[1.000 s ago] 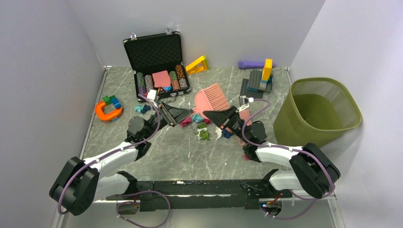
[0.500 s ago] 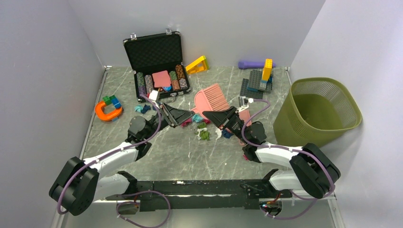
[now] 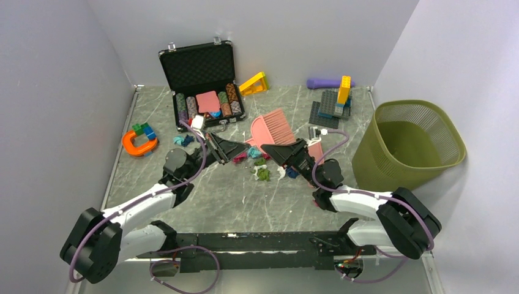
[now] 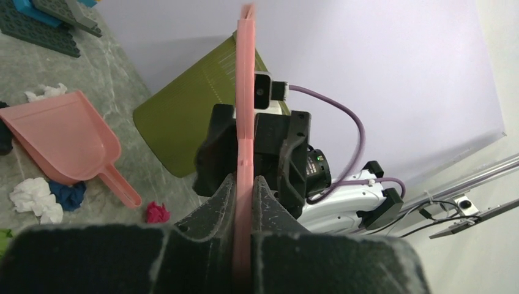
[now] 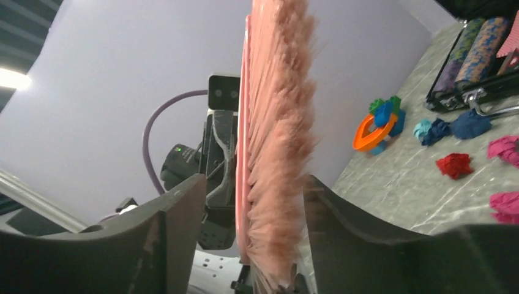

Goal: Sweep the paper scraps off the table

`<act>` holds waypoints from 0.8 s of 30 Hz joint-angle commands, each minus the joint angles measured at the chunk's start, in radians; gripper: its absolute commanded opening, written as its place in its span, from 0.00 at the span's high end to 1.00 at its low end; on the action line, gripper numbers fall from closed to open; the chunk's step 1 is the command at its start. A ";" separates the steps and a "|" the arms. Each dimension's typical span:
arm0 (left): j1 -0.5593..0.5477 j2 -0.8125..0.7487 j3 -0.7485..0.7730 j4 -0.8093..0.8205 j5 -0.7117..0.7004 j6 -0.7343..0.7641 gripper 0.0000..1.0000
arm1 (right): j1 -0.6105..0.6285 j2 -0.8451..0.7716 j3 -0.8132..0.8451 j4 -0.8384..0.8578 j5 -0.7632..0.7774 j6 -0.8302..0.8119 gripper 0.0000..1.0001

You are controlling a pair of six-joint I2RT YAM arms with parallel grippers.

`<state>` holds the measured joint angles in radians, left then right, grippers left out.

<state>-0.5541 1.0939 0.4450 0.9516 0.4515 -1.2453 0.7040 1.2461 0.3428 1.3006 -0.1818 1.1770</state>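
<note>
A pink hand brush (image 3: 273,127) stands on edge over the table (image 3: 214,196) between my two grippers. My left gripper (image 3: 243,149) (image 4: 245,180) is shut on the brush's thin pink handle (image 4: 245,110). My right gripper (image 3: 273,149) (image 5: 254,184) is open, its jaws standing apart on either side of the bristles (image 5: 281,141). Paper scraps lie below them: green (image 3: 263,174), teal (image 3: 254,151), magenta (image 3: 240,157) and white (image 3: 280,171). More paper scraps lie left (image 3: 182,140) and by the right arm (image 3: 319,202). A pink dustpan (image 4: 61,138) lies flat, largely hidden under the right arm in the top view.
An olive mesh bin (image 3: 409,144) stands on the table at its right edge. At the back sit an open black case of poker chips (image 3: 205,92), a yellow wedge (image 3: 254,83), brick plates (image 3: 333,105) and a purple cylinder (image 3: 324,82). An orange horseshoe with bricks (image 3: 139,141) lies left.
My left gripper has closed on the brush and my right gripper has opened off it. The brush has hardly moved.
</note>
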 commanded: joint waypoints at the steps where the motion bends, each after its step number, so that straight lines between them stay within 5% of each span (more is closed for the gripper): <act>1: 0.007 -0.056 0.052 -0.073 0.011 0.066 1.00 | 0.007 -0.023 -0.033 0.053 0.020 -0.043 0.21; 4: 0.037 -0.151 0.097 -0.315 0.025 0.183 1.00 | 0.006 -0.128 -0.084 -0.069 0.042 -0.093 0.05; 9: 0.075 -0.252 0.328 -1.084 -0.171 0.528 1.00 | 0.004 -0.474 -0.064 -0.811 0.187 -0.234 0.00; 14: 0.082 -0.271 0.453 -1.473 -0.428 0.712 1.00 | 0.004 -0.715 0.047 -1.431 0.425 -0.416 0.00; 20: 0.083 -0.215 0.556 -1.677 -0.621 0.756 1.00 | 0.005 -0.578 0.183 -1.806 0.713 -0.448 0.01; 24: 0.085 -0.152 0.632 -1.785 -0.780 0.760 1.00 | 0.005 -0.385 0.256 -1.840 0.731 -0.432 0.09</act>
<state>-0.4744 0.9035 0.9791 -0.6643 -0.1116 -0.5362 0.7067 0.7235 0.5213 -0.3473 0.4301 0.7673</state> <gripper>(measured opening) 0.105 0.970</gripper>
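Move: Over the middle of the table, the left hand holds the brush some 29 cm above the red scrap, which lies about 10 cm ahead and 13 cm to its left. From that hand a small pink scrap is 12 ahead and 8 left, a magenta one 8 ahead and 3 left. The dustpan lies about 5 cm ahead of the right hand, 16 to its right and 27 below; a navy scrap is 2 ahead and 11 right of that hand, a crimson one 7 back and 21 right. Parting after the hand-over, the right fingers spread from about half open to fully open and come free of the brush; that hand drops away right and down, about 15 cm each way, towards the dustpan handle. The left keeps its pinch on the brush and carries it about 14 cm left, then also down towards the red scrap. Both wrists swing some 65 degrees from pointing at each other to pointing down. ##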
